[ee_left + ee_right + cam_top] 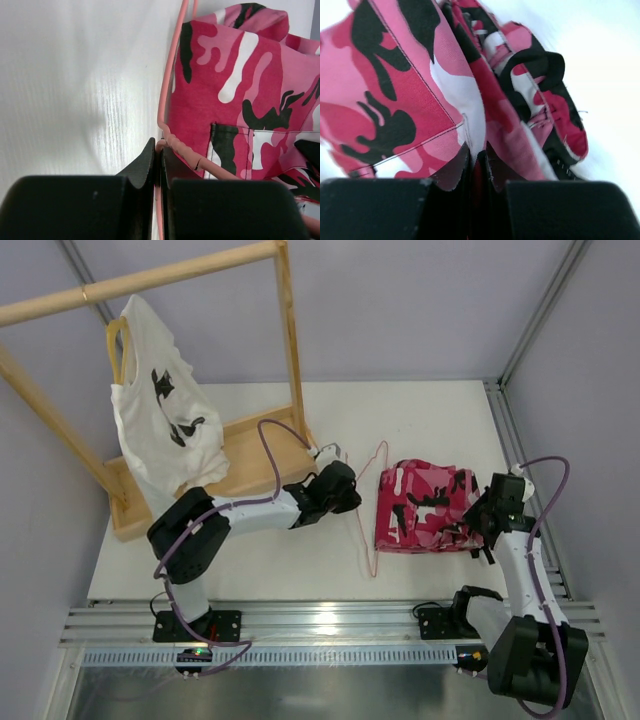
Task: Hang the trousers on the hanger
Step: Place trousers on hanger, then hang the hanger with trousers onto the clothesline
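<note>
The folded pink, white and black camouflage trousers (pixel 425 505) lie on the white table right of centre. The thin pale-pink wire hanger (pixel 363 543) lies along their left edge, and most of its triangle shows in the top view. My left gripper (pixel 350 498) is shut on the hanger wire (pixel 165 95) near its twisted neck, with the trousers (pixel 225 75) just to its right. One wire arm runs across the cloth by a pocket. My right gripper (pixel 482 515) is at the trousers' right edge. In the right wrist view this gripper (pixel 477 150) is shut on a fold of the trousers (pixel 410 75).
A wooden clothes rack (pixel 290 350) stands at the back left on a wood base (pixel 250 455). A white T-shirt with black print (pixel 165 420) hangs from it on a yellow hanger (pixel 115 340). An aluminium rail (pixel 330 625) runs along the near table edge.
</note>
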Controlling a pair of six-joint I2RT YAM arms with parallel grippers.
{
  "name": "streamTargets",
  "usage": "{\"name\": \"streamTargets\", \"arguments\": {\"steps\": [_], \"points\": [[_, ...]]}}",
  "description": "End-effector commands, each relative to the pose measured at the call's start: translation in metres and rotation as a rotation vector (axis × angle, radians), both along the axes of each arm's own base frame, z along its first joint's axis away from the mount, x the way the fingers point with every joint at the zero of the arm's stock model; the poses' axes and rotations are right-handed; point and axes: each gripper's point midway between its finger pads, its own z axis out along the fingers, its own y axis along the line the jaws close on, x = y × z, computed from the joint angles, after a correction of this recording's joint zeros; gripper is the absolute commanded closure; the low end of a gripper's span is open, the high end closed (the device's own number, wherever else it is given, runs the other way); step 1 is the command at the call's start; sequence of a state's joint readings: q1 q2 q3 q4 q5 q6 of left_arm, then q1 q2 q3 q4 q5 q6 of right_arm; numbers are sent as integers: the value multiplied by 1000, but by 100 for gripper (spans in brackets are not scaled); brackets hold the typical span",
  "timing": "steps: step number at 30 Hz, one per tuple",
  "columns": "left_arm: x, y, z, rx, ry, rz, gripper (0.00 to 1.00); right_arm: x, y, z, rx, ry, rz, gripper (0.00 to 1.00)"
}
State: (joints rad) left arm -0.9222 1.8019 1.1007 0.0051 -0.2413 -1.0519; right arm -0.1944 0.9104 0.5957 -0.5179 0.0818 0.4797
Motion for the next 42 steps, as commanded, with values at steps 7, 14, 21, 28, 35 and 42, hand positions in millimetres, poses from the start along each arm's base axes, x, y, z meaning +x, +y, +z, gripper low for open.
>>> {"name": "streamTargets", "arguments": {"steps": [7, 14, 21, 28, 35, 42], "points": [[-21, 86, -52, 354, 85, 2, 100, 14, -61, -8, -119, 21, -195, 67], [-20, 71, -40, 286, 84, -29, 100, 25, -44, 72, -77, -99, -106, 51], [-22, 72, -38, 284, 95, -35, 100, 53, 134, 116, 459, -368, 658, 51], [-23, 85, -50, 340, 147, -31, 100, 1, 191, 18, 803, -289, 779, 51], [-21, 111, -51, 315, 168, 31, 100, -14, 132, -63, 786, -83, 403, 51], [-23, 102, -42, 264, 155, -11, 100, 16, 123, 26, 626, -256, 492, 49]]}}
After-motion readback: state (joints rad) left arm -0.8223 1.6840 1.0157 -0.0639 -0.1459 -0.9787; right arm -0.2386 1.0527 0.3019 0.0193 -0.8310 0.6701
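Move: The right fingers still pinch the trousers' right edge; the folded trousers' middle lies about 14 cm to their left, 1 cm ahead and 5 cm below. The pink hanger's long bar runs by the trousers' left edge, its middle roughly 26 cm left of the right hand and 1 cm ahead, about 4 cm below. From the left gripper, still closed on the hanger, the trousers' middle is some 18 cm to the right, 1 cm back and 4 cm below. Open the right gripper to about half and free it from the trousers' edge, first dipping and shifting rightward. Lift it high and sweep some 22 cm left over the trousers, rolling its left side up and turning counter-clockwise, then lower it towards their right half and ease slightly up and right, fingers open. Keep the left gripper shut on the hanger and draw it about 5 cm left. ##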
